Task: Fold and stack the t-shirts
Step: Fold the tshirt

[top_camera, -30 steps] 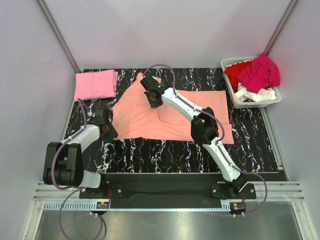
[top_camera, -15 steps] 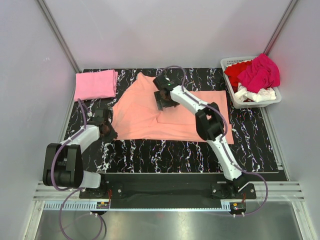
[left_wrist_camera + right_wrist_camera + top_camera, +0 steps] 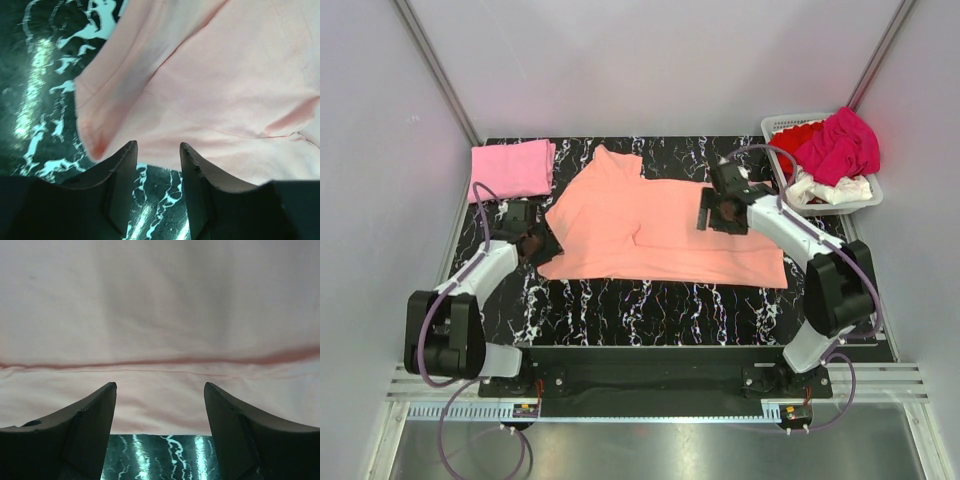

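A salmon-orange t-shirt [image 3: 660,225] lies spread flat on the black marbled table [image 3: 650,300], one sleeve pointing to the far side. My left gripper [image 3: 535,243] is open and empty at the shirt's left edge; in the left wrist view the gripper [image 3: 157,150] has the shirt's edge [image 3: 210,90] just beyond its fingertips. My right gripper [image 3: 715,212] is open and empty over the shirt's far right part; in the right wrist view the gripper [image 3: 160,390] stands wide over the shirt's hem [image 3: 160,315]. A light pink t-shirt [image 3: 510,168] lies folded at the far left.
A white slatted basket [image 3: 782,122] at the far right corner holds crumpled red [image 3: 792,140], magenta [image 3: 840,145] and white [image 3: 830,188] shirts. Grey walls and metal rails close in the table's sides.
My right gripper has swung from the shirt's far left part to its far right part, open. The shirt now lies flatter. My left gripper has shifted slightly away from me.
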Available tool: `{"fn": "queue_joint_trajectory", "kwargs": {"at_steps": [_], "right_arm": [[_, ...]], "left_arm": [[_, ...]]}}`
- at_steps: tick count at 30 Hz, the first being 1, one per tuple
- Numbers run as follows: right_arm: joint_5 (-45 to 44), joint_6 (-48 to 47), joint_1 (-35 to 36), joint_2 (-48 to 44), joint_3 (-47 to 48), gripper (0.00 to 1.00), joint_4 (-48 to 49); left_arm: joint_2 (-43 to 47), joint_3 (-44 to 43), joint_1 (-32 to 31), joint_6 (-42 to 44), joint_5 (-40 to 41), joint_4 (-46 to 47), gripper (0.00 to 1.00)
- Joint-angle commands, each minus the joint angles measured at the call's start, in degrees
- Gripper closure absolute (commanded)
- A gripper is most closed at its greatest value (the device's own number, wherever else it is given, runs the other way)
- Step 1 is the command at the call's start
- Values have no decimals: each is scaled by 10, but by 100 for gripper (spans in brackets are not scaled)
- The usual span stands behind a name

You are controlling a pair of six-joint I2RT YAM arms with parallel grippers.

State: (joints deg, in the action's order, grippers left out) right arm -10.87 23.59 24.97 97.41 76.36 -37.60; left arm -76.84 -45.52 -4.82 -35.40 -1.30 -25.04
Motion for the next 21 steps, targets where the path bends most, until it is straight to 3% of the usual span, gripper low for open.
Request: {"fn": "queue_joint_trajectory", "kwargs": {"at_steps": [1, 9, 21], "right_arm": [[22, 49, -42, -27, -109, 23, 48], [78, 52, -84, -17, -202, 24, 100], [72, 78, -84, -53, -250, 24, 54]], "left_arm": [[-56, -22, -3, 5, -34, 39, 56], [-115, 0, -3, -1, -27, 36, 60], [64, 110, -6, -58, 9, -42, 57]]}}
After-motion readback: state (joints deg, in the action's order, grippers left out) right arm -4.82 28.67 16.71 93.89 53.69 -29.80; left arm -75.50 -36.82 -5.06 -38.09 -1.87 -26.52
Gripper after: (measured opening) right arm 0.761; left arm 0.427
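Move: The tshirt's near strip, where the open right hand will land, lies about 7 cm back, 6 cm right and 10 cm below it; the shirt's near right corner is some 12 cm back and 18 cm right, the basket 12 cm ahead and 25 cm right. From the left hand, the near left corner is about 4 cm back, 4 cm left and 5 cm down; the folded pink stack is 17 cm ahead, 9 cm left. Left presses down, then drags back 5 cm; right drops 9 cm, back and right, onto the near strip. ##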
